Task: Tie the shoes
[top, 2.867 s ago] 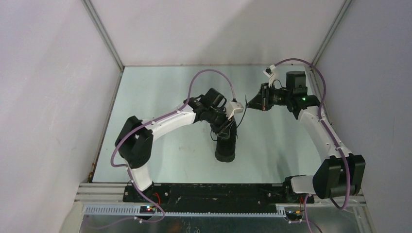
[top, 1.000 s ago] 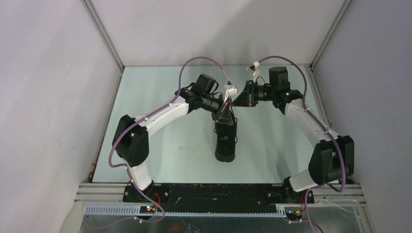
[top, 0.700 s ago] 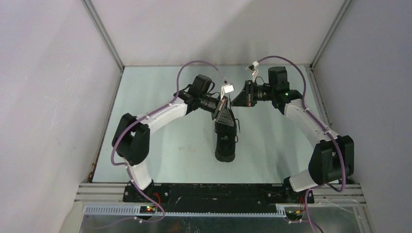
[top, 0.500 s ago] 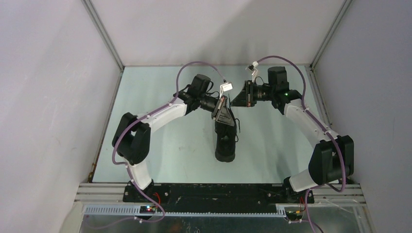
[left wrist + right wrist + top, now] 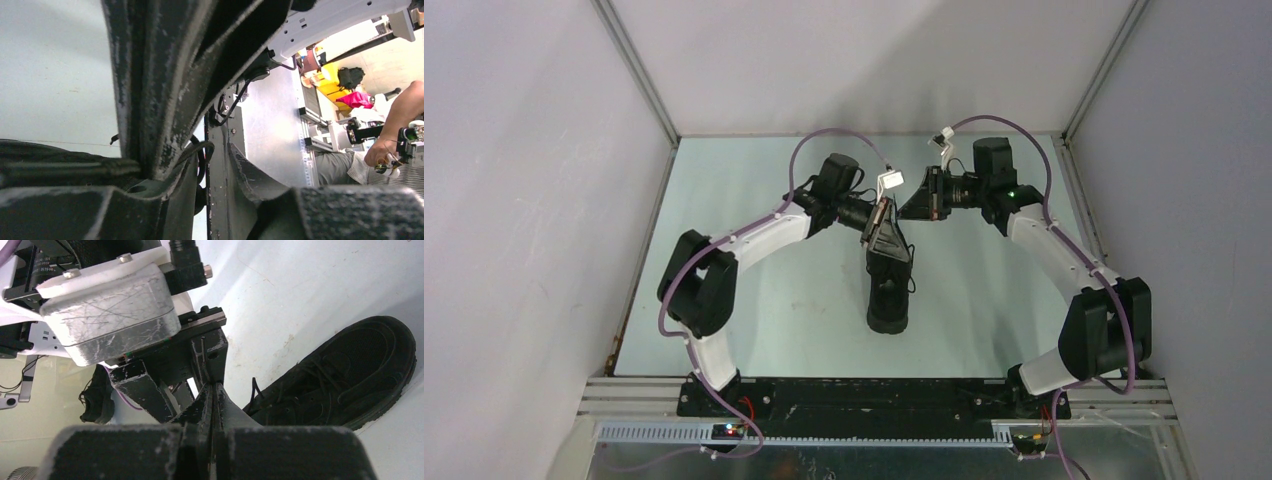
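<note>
The black shoe [image 5: 889, 295] lies mid-table with its toe toward the arm bases; the right wrist view shows it at right [image 5: 350, 375]. My left gripper [image 5: 886, 232] hangs over the shoe's far end, jaws parted [image 5: 215, 155]. My right gripper [image 5: 907, 208] reaches in from the right with its fingers pressed together [image 5: 212, 395]. Its tip sits between the left gripper's jaws [image 5: 155, 167]. A thin black lace [image 5: 202, 147] curls out from that tip. The left gripper's fingers [image 5: 145, 387] stand right in front of the right wrist camera.
Pale walls close the table [image 5: 754, 300] in on the left, back and right. The black base rail [image 5: 854, 395] runs along the near edge. A person's arm [image 5: 395, 130] shows beyond the table in the left wrist view.
The right arm has swung inward and the left gripper has risen and moved back, away from the arm bases, bringing the grippers together above the shoe's far end. Over the last second the left gripper's jaws have parted; the right gripper has stayed shut.
</note>
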Robot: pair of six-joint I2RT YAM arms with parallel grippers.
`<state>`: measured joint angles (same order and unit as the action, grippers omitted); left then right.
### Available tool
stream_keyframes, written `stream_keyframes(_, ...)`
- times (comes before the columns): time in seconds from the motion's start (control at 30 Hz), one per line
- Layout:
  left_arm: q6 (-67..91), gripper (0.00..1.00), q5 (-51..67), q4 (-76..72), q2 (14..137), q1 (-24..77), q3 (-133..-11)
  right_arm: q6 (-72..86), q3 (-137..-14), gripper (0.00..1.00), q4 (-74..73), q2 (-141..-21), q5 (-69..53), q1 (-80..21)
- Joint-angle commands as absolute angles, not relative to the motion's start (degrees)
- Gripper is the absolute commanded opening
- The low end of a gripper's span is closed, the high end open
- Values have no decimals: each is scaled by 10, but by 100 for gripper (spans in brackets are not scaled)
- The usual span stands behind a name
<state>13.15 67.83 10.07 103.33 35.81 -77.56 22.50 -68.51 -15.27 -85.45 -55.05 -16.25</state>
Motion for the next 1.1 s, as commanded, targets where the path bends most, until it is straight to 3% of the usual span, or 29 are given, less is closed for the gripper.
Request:
stream_keyframes(0.0, 154, 34, 677, 70, 1038, 357, -769, 234, -694, 0, -136, -859, -540, -170)
stream_keyframes(0.17, 191, 35, 633, 55, 1040, 357, -766, 258, -694, 0, -131, -855, -522, -175)
stream_keyframes(0.33, 184, 7, 627, 56, 1042, 357, -765, 251, -695, 0, -138, -854, -519, -178)
stream_keyframes(0.4, 169, 1, 623, 69, 1040, 357, -766, 242, -695, 0, -143, -855, -518, -177)
stream_keyframes(0.5, 125, 0, 618, 108, 1036, 355, -771, 208, -695, 3, -148, -854, -537, -165)
stream_keyframes(0.63, 31, 0, 607, 197, 1024, 347, -794, 123, -696, 27, -170, -851, -623, -111)
stream_keyframes(0.77, -50, 0, 612, 261, 1012, 338, -808, -118, -734, 38, -338, -861, -661, -86)
stream_keyframes(0.87, -68, 0, 623, 272, 1004, 336, -806, -311, -751, 41, -486, -874, -618, -125)
stream_keyframes(1.07, -47, 0, 638, 237, 994, 328, -784, -406, -731, 45, -516, -898, -570, -177)
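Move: The stretch of lace for the left fingers lies about 1 cm ahead of their gap and 1 cm below it. From the right hand, which still pinches this lace near its free end, that stretch is some 5 cm back and 5 cm down, level sideways. The shoe's middle lies roughly 4 cm ahead, 2 cm left and 15 cm below the left hand; from the right hand it is about 3 cm back, 1 cm left and 19 cm down. Easing forward and down a little, the left hand shuts its open fingers on the lace and then, keeping the pinch, draws left and down about 3 cm. Only then does the right hand open and let go, pulling about 5 cm to the right before swinging back and down some 5 cm towards the shoe, its wrist turning about 30 degrees, mostly counter-clockwise, fingers staying open. ##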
